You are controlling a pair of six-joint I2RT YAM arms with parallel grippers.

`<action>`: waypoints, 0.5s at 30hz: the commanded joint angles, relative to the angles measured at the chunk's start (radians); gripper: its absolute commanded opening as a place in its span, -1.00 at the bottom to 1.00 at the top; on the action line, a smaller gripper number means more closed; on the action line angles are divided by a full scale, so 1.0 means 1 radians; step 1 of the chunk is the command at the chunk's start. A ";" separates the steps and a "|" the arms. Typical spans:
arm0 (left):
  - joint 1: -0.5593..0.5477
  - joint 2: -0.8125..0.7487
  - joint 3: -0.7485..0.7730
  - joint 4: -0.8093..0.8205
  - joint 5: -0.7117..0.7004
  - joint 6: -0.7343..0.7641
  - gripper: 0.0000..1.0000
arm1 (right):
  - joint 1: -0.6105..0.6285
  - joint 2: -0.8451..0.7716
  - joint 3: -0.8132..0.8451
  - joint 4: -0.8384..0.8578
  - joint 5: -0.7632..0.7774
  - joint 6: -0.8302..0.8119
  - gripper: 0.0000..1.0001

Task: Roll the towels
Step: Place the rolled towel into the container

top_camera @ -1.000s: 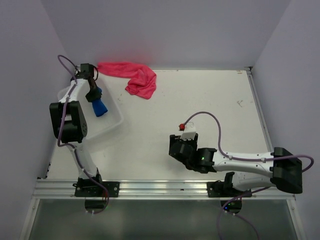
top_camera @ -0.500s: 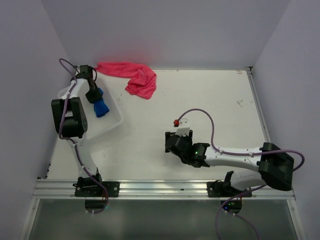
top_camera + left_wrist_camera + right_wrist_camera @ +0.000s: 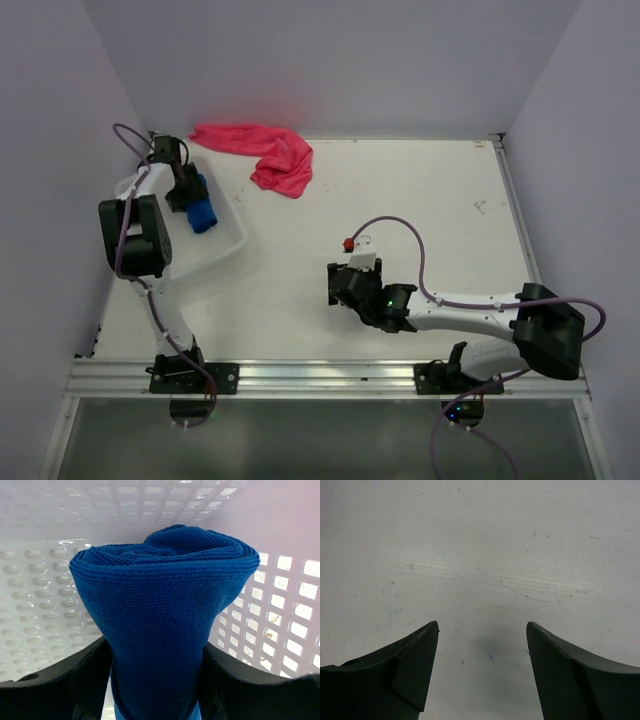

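Note:
The royal blue towel (image 3: 203, 215), rolled into a tight cylinder, lies in the white slotted basket (image 3: 228, 250) at the left. In the left wrist view the roll (image 3: 165, 595) fills the gap between the fingers. My left gripper (image 3: 188, 196) is open around its far end, and the cloth brushes both fingers (image 3: 65, 680). The pink-red towel (image 3: 268, 155) lies crumpled and unrolled at the back of the table, near the wall. My right gripper (image 3: 338, 285) hovers low over bare table at the centre, open with nothing between its jaws (image 3: 482, 626).
The basket's slotted walls (image 3: 290, 605) close in around the left gripper. Purple-grey walls bound the table at the back and both sides. A metal rail (image 3: 320, 375) runs along the near edge. A small red part (image 3: 348, 244) sits on the right arm's cable.
The left jaws have widened around the blue roll, and the gripper has come down a little. The right arm has shifted slightly to the left.

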 commanded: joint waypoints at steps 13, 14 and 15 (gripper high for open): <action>0.016 -0.221 -0.042 0.055 0.040 0.042 0.94 | -0.006 -0.037 0.063 -0.036 -0.017 -0.005 0.49; 0.015 -0.228 -0.038 0.051 0.043 0.043 0.98 | -0.006 -0.037 0.068 -0.041 -0.018 -0.007 0.50; 0.016 -0.229 -0.035 0.048 0.045 0.042 0.99 | -0.006 -0.038 0.068 -0.041 -0.025 0.001 0.50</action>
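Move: The rolled blue towel is between the left hand's already loosened fingers, its middle about 1 cm ahead, 1 cm to the right and 1 cm below. The container around it is centred some 3 cm back and 3 cm to the left at about hand height; the red towel lies roughly 13 cm ahead, 21 cm to the right and 4 cm lower. From the idle right hand, the blue towel is about 27 cm ahead, 42 cm to the left and 5 cm lower. Straight up after a brief pause, gathering speed, the left hand backs off the rolled blue towel by some 6.5 cm. Its partly open fingers spread on to nearly full width, coming free of the towel's sides, while the wrist tilts the fingertips forward a little, under 10 degrees. ##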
